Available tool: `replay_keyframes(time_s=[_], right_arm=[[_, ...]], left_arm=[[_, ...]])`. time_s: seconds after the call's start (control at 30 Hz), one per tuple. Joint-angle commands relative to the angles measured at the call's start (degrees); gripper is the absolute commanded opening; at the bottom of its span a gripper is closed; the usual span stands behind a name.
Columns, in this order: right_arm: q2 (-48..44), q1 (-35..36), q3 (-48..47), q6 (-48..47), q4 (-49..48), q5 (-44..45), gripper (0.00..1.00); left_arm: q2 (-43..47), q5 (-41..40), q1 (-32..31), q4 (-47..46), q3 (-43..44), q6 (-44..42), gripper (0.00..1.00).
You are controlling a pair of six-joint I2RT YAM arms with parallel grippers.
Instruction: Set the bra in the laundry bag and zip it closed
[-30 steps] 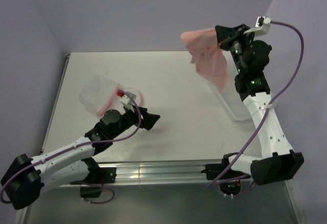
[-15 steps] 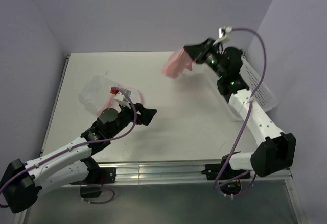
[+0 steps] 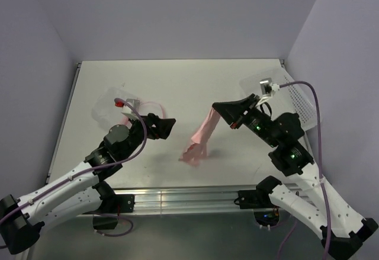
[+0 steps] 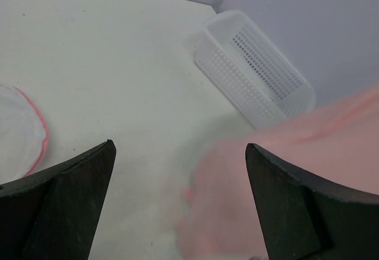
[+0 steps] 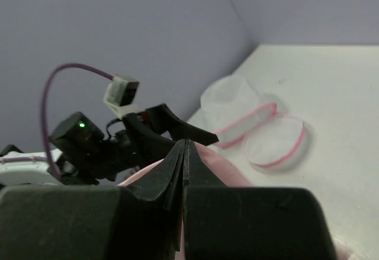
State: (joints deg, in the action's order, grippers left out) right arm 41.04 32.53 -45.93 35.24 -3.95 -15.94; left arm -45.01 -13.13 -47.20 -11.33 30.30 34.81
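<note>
The light-pink bra (image 3: 200, 138) hangs from my right gripper (image 3: 217, 106), which is shut on its top end. Its lower end hangs in the air above the table near the middle front. In the right wrist view the jaws (image 5: 185, 145) are pressed together with pink bra fabric (image 5: 222, 168) just beneath them. The laundry bag (image 3: 111, 103), a white mesh pouch with a pink rim, lies open at the left, its round flap (image 5: 275, 144) beside it. My left gripper (image 3: 166, 122) is open between bag and bra, and the blurred bra (image 4: 272, 177) lies by its right finger (image 4: 308, 206).
A white perforated basket (image 3: 299, 97) stands at the right edge of the table, also seen far right in the left wrist view (image 4: 254, 73). Purple walls close in the back and both sides.
My right arm swung the bra down and left from high above the basket to above the table's middle, where its lower end still hangs clear. My left gripper turned slightly toward it, still open.
</note>
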Motion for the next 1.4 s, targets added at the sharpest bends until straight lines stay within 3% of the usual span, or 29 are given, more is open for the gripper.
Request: replay_keyframes(time_s=[0.0,0.1,0.27,0.47,0.57,0.77,0.93,1.1,1.2,1.3,1.33,1.37], right_arm=[[-1.8,0.2,4.7,0.8,5.1,2.5,0.0],[-3.2,0.2,9.6,3.8,4.4,1.5,0.0],[-4.7,0.4,9.9,5.0,1.7,3.4,0.0],[8.3,0.3,-0.6,-1.1,-3.6,11.8,0.0],[16.7,0.0,-10.6,-3.3,-7.0,15.8,0.0],[26.5,-1.6,-19.1,0.9,-12.7,19.5,0.0],[26.4,-1.3,-10.7,5.5,-17.0,29.9,0.0],[21.9,2.7,9.3,11.6,-15.7,34.0,0.0],[21.9,4.7,16.6,15.9,-11.4,32.4,0.13],[18.0,5.2,20.0,14.2,-6.3,32.9,0.61],[16.8,5.2,19.6,12.1,-1.1,33.3,0.84],[14.1,5.3,19.0,10.5,0.4,32.7,0.9]], left_arm=[[-1.3,1.7,-0.2,-0.8,2.6,2.2,0.98],[-2.6,2.4,-0.3,-1.7,2.0,3.3,0.98],[-3.9,1.9,-0.2,-2.0,2.8,2.6,0.98],[-6.5,1.5,-0.3,-2.6,4.1,1.8,0.98],[-6.5,1.3,-0.2,-2.3,4.6,1.8,0.98],[-4.9,0.3,-0.3,-1.2,4.1,1.7,0.98],[-4.1,0.2,-0.2,-0.2,3.8,1.8,0.98],[-3.9,-0.8,-0.2,0.8,2.7,1.5,0.98],[-4.7,-1.5,-0.2,2.4,3.1,1.3,0.98],[-5.6,-1.7,-0.2,2.9,3.7,1.8,0.98],[-5.9,-1.9,-0.2,3.2,3.9,2.3,0.98],[-6.6,-2.0,-0.2,3.5,4.1,2.5,0.98]])
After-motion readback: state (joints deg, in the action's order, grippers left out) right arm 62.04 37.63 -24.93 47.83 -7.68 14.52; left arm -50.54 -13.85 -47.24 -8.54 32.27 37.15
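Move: The bra already hangs from the right hand's shut fingers; the bare table where it is to lie centres about 21 cm ahead, 4 cm left and 35 cm below that hand. The laundry bag lies some 34 cm left and 22 cm ahead, the white basket roughly 33 cm right and 25 cm ahead, both also far below. From the left hand that bare patch is about 18 cm ahead, 9 cm right and 24 cm down. The right hand, keeping its pinch on the bra, dips about 10 cm, then swings forward some 15 cm while rising to about its starting height, towards the open table between bag and basket. It then draws back about 9 cm while dropping nearly 30 cm, fingers tipping down some 35 degrees and turning clockwise, and opens low at the bra's near end to let go. ##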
